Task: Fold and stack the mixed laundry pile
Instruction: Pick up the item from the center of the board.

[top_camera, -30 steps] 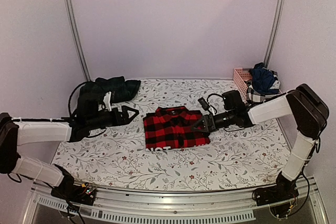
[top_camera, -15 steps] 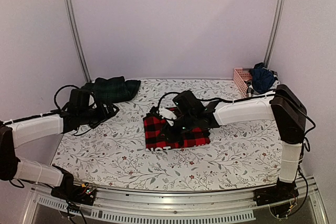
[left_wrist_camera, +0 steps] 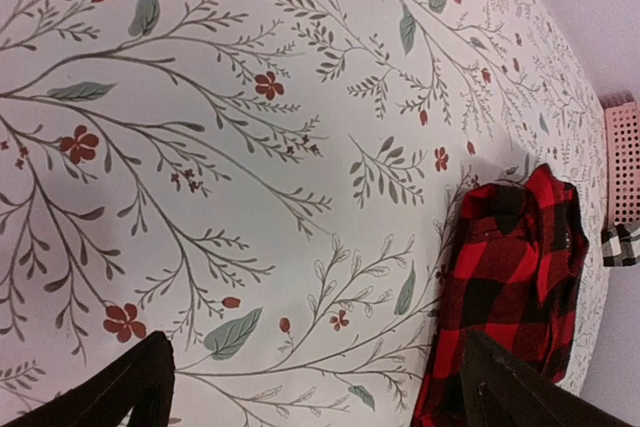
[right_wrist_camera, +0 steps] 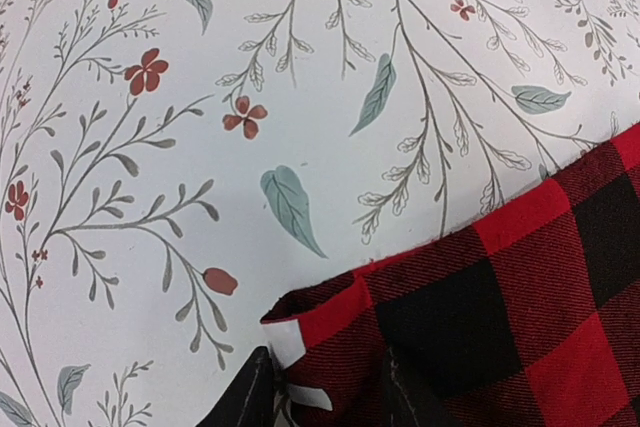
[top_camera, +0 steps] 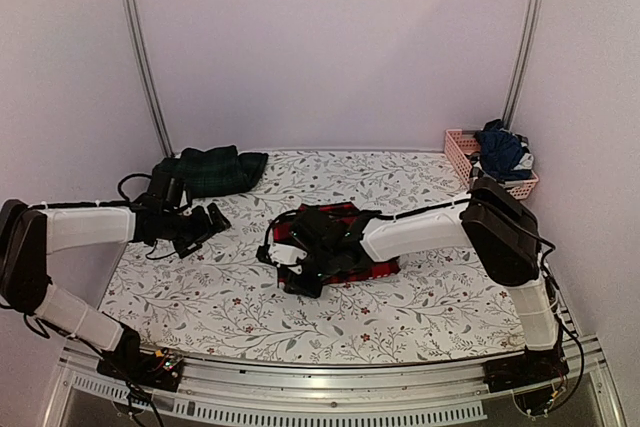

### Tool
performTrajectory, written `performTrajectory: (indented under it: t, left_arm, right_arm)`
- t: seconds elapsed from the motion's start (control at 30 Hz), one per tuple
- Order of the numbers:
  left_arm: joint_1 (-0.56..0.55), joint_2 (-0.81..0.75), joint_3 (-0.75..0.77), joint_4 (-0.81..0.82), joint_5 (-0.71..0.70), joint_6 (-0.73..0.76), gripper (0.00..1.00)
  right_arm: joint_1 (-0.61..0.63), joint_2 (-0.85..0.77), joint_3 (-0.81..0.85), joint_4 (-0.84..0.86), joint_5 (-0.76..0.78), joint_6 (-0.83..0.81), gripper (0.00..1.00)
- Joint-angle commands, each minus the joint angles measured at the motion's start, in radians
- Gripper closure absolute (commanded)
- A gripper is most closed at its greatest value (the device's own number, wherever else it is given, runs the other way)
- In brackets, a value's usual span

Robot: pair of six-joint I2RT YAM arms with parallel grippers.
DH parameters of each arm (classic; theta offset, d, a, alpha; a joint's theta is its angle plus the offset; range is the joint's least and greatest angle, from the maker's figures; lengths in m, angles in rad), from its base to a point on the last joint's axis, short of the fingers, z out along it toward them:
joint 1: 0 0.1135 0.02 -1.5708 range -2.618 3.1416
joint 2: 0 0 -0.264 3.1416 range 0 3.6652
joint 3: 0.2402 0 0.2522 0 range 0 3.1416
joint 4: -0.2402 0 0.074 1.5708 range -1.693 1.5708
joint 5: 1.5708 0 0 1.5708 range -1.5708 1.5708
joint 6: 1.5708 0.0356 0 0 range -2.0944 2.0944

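The red-and-black checked flannel shirt (top_camera: 372, 269) lies folded mid-table, largely covered by my right arm, which reaches across it to the left. My right gripper (top_camera: 298, 275) sits at the shirt's near-left corner. In the right wrist view that corner of the shirt (right_wrist_camera: 520, 287), with a white tag, bunches between the two fingers of the right gripper (right_wrist_camera: 330, 402), which is closing on it. My left gripper (top_camera: 205, 225) hovers left of the shirt, open. The left wrist view shows the left gripper (left_wrist_camera: 320, 397) with only tablecloth between its wide fingers, the shirt (left_wrist_camera: 510, 277) beside one finger. A dark green tartan piece (top_camera: 215, 169) lies at the back left.
A pink slatted basket (top_camera: 458, 147) stands at the back right with dark navy clothes (top_camera: 500, 152) heaped in it. The basket (left_wrist_camera: 622, 157) shows at the left wrist view's edge. The white leaf-patterned cloth (top_camera: 430, 297) covers the table. Metal posts rise at both back corners.
My right arm has swept left across the shirt to its near-left corner and its jaws have narrowed onto the fabric. My left arm has drawn back to the left, still open.
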Motion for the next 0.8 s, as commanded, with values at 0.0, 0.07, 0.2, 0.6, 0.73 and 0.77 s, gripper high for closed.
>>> performTrajectory:
  t: [0.0,0.07,0.2,0.6,0.73,0.77]
  left_arm:
    - [0.004,-0.081,-0.034,0.096,0.026,0.026,0.0]
    - [0.001,-0.109,-0.053,0.123,0.012,0.031,0.0]
    - [-0.002,-0.101,-0.065,0.125,0.011,0.06,0.0]
    - [-0.008,-0.12,-0.224,0.498,0.267,-0.011,0.0]
    - [-0.019,-0.073,-0.216,0.601,0.312,-0.057,0.0]
    - [-0.024,-0.054,-0.211,0.62,0.317,-0.066,0.0]
  right_arm:
    - [0.021,0.073,0.023,-0.059,0.087,-0.03,0.65]
    - [0.025,0.08,0.021,-0.059,0.109,-0.034,0.68]
    - [0.03,0.088,0.021,-0.046,0.192,-0.048,0.86]
    - [-0.018,-0.124,-0.109,0.216,0.076,-0.006,1.0]
    - [-0.042,-0.131,-0.1,0.241,0.062,0.017,1.0]
    - [-0.046,-0.127,-0.094,0.244,0.062,0.025,1.0]
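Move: The red-and-black checked item's near left corner already lies between the right hand's parted fingers, about 1 cm ahead; its middle is some 10 cm ahead, 10 cm to the right and level. The folded green cloth is roughly 30 cm ahead and 20 cm to the left. From the left hand, the item's middle lies about 27 cm to the right, straight across, some 6 cm below. Right fingers pinch the checked item's corner, easing forward, then lift about 3 cm; open left hand rises, moving right. ##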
